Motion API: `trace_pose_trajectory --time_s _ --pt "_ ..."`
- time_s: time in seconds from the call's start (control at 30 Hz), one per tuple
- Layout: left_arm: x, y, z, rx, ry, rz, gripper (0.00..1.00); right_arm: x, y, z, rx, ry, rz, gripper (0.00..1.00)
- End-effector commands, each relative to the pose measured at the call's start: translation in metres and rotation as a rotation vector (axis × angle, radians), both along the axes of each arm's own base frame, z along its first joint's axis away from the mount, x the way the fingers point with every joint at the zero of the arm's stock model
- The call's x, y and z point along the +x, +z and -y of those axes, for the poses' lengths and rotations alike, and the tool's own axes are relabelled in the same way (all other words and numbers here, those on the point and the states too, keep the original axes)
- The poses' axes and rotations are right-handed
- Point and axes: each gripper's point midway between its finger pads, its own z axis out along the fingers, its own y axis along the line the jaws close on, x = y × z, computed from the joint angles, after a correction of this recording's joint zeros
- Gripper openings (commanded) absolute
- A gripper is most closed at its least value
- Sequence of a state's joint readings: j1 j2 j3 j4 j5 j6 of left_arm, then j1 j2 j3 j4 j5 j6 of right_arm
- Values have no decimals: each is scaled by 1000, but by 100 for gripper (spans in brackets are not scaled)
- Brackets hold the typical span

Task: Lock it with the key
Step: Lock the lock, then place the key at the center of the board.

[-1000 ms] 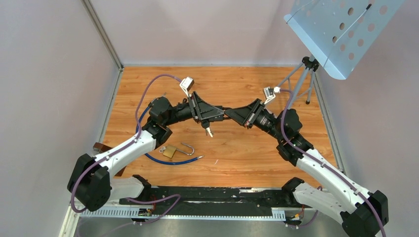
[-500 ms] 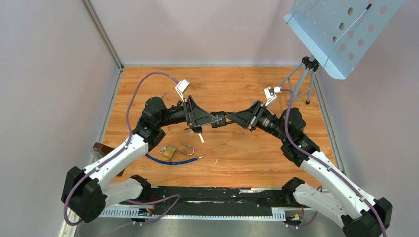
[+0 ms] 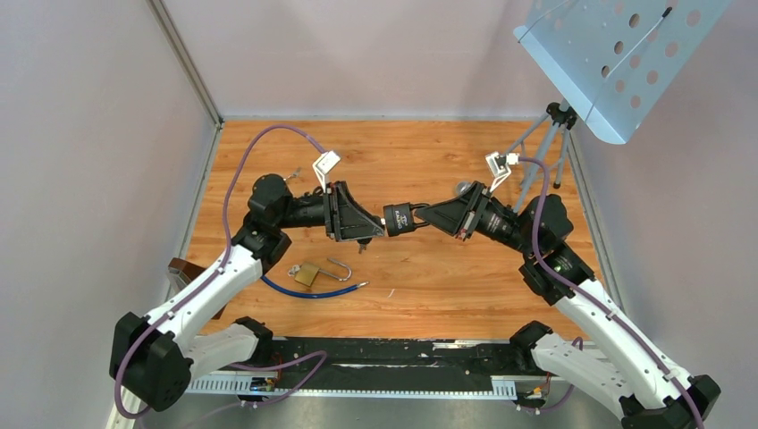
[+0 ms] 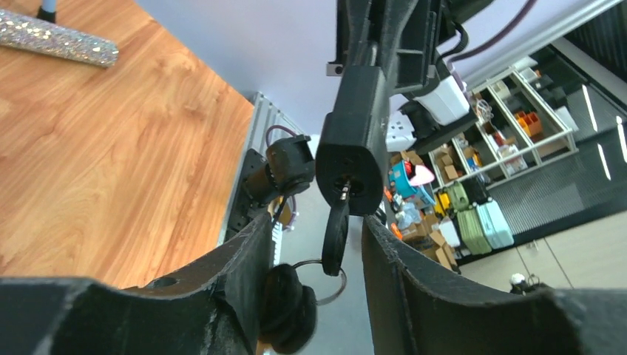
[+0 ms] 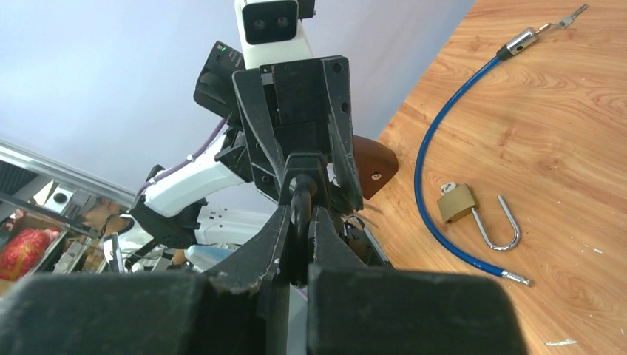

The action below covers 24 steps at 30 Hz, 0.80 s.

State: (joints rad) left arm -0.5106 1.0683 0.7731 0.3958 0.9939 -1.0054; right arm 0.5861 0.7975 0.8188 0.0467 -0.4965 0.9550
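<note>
A black lock [image 3: 400, 219] hangs in the air above the middle of the table, with my right gripper [image 3: 426, 217] shut on its shackle [image 5: 299, 211]. In the left wrist view a black-headed key [image 4: 336, 233] sits in the keyhole of the lock [image 4: 355, 140]. A ring with a second key head [image 4: 288, 307] hangs from it. My left gripper [image 4: 316, 229] is open, one finger on each side of the key with a gap on both sides. It faces the lock from the left [image 3: 371, 229].
A brass padlock [image 3: 307, 273] with its shackle open and a blue cable [image 3: 313, 292] lie on the wooden table [image 3: 429, 295] below the left arm. A music stand [image 3: 617, 54] on a tripod is at the back right. A brown block [image 3: 183, 266] sits at the left edge.
My left gripper has let go of the key, opened wide, then narrowed, and drawn back to the left. The right gripper moved a little to the right, and the black lock now shows between the two grippers.
</note>
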Motion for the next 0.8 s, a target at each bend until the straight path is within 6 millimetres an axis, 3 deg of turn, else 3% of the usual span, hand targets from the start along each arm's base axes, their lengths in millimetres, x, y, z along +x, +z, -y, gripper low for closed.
trace_pose_trajectory --time_s 0.0,0.07,0.1,0.17,0.27,0.6,0.77 --pt "-16 25 -5 -55 -63 135 50 -20 58 6 95 44 173 0" --pt "-17 26 -5 -57 -70 144 34 -21 59 6 92 49 179 0" --pt "-18 26 -6 -57 -76 147 20 -21 59 6 92 48 181 0" --pt "-18 26 -6 -48 -78 151 3 -19 60 7 93 35 184 0" --pt "-15 16 -6 7 -54 146 0 -15 60 12 92 -3 193 0" --pt "-9 9 -23 55 49 147 0 -11 76 44 121 -187 309 0" --pt "-5 5 -27 70 80 124 0 -7 76 48 112 -223 304 0"
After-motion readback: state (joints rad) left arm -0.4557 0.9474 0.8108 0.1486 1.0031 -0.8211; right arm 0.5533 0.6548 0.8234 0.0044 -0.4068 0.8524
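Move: The key's head, its blade still in the black padlock, lies between the left hand's open fingers, about 1 cm to its right and level. The padlock's body is some 4 cm to the left hand's right and 1 cm ahead; a spare key hangs about 2 cm back, 2 cm left and 4 cm below. From the right hand, which still holds the padlock's shackle, the key lies about 7 cm left and 2 cm back. Left hand pinches the key, then draws left as right pulls the padlock some 4 cm right and up. ##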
